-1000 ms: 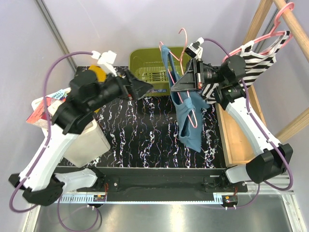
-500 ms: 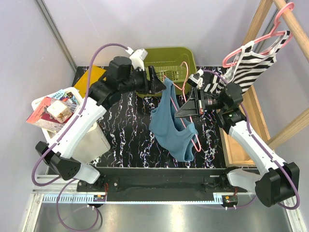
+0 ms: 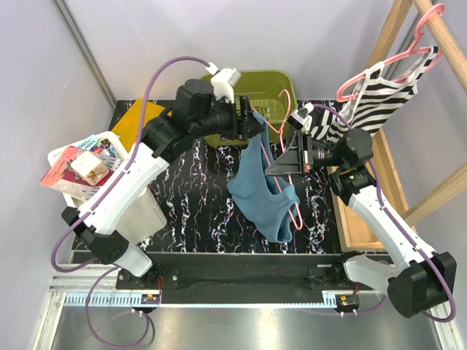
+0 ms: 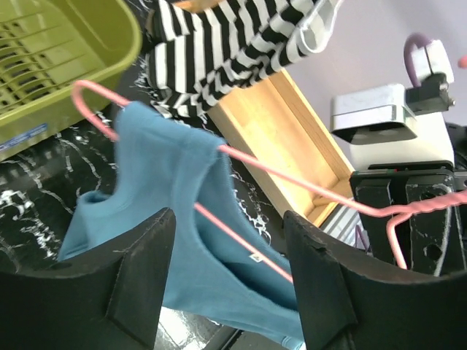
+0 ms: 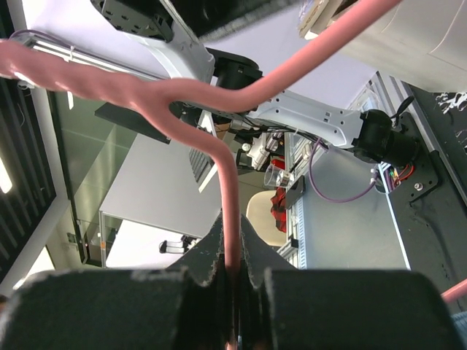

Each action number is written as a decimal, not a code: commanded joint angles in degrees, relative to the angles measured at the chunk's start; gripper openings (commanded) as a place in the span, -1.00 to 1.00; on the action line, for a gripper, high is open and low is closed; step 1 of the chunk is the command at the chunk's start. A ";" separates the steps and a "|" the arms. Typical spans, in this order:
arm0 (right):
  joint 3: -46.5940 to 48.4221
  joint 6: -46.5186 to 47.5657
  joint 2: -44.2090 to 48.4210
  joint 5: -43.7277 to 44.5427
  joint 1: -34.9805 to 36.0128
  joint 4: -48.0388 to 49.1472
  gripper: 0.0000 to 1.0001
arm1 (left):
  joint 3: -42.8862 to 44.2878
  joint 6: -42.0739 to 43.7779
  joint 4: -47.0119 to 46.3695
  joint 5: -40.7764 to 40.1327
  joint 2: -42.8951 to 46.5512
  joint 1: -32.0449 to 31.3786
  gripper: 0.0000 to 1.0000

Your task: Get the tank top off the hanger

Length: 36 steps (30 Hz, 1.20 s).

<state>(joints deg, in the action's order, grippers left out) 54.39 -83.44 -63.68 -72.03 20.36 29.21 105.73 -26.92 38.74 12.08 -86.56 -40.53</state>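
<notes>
A blue tank top [image 3: 257, 191] hangs on a pink wire hanger [image 3: 295, 208] above the middle of the black marbled table. My right gripper [image 3: 280, 163] is shut on the hanger's wire and holds it up; in the right wrist view the pink hanger [image 5: 230, 182] runs straight into the closed jaws of that gripper [image 5: 232, 264]. My left gripper [image 3: 252, 124] is at the top's upper shoulder, jaws apart. In the left wrist view the left gripper [image 4: 230, 219] frames the tank top [image 4: 157, 182] and the hanger wire [image 4: 292, 177], with neither finger clearly touching the cloth.
A green basket [image 3: 276, 82] stands at the back. A striped top [image 3: 379, 95] hangs on a second pink hanger from the wooden rack at the right, above a wooden tray [image 3: 357, 208]. A white bin of books [image 3: 76, 164] and a white box [image 3: 142, 211] are at the left.
My left arm swung from the left over to the tank top's shoulder and its jaws narrowed somewhat. My right arm brought the hanger and top lower and toward the table's middle.
</notes>
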 commanded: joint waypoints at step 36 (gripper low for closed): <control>1.24 13.92 16.57 -4.16 0.29 -25.43 -1.00 | 9.93 -8.76 -10.97 1.72 -10.20 5.90 -1.00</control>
<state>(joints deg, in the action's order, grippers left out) 55.20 -73.71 -51.00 -73.21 20.36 8.21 112.84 -33.56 33.71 11.73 -96.75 -35.59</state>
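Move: The tank top's far strap, looped over the hanger's far end, lies about 4 cm ahead of the open left hand, 3 cm to its right and 3 cm lower. From that hand the hanger's neck is some 7 cm to the right and 5 cm back, slightly higher; the green basket is about 25 cm ahead, straight out and 30 cm below, and the striped top 33 cm right and 12 cm ahead. From the right hand the strap is about 14 cm ahead, 6 cm left and a little lower. The left hand sinks about 4 cm while easing forward and right onto the far strap, shuts its fingers on the blue cloth there, then draws the cloth on forward and a little left, rising again and ending some 7 cm farther out than it began. Meanwhile the right hand, still pinching the pink hanger's arm just below the neck, lifts about 2 cm and pulls back some 5 cm with a slight drift right, sinking a little at the end, so that the hanger is drawn away from the strap. ##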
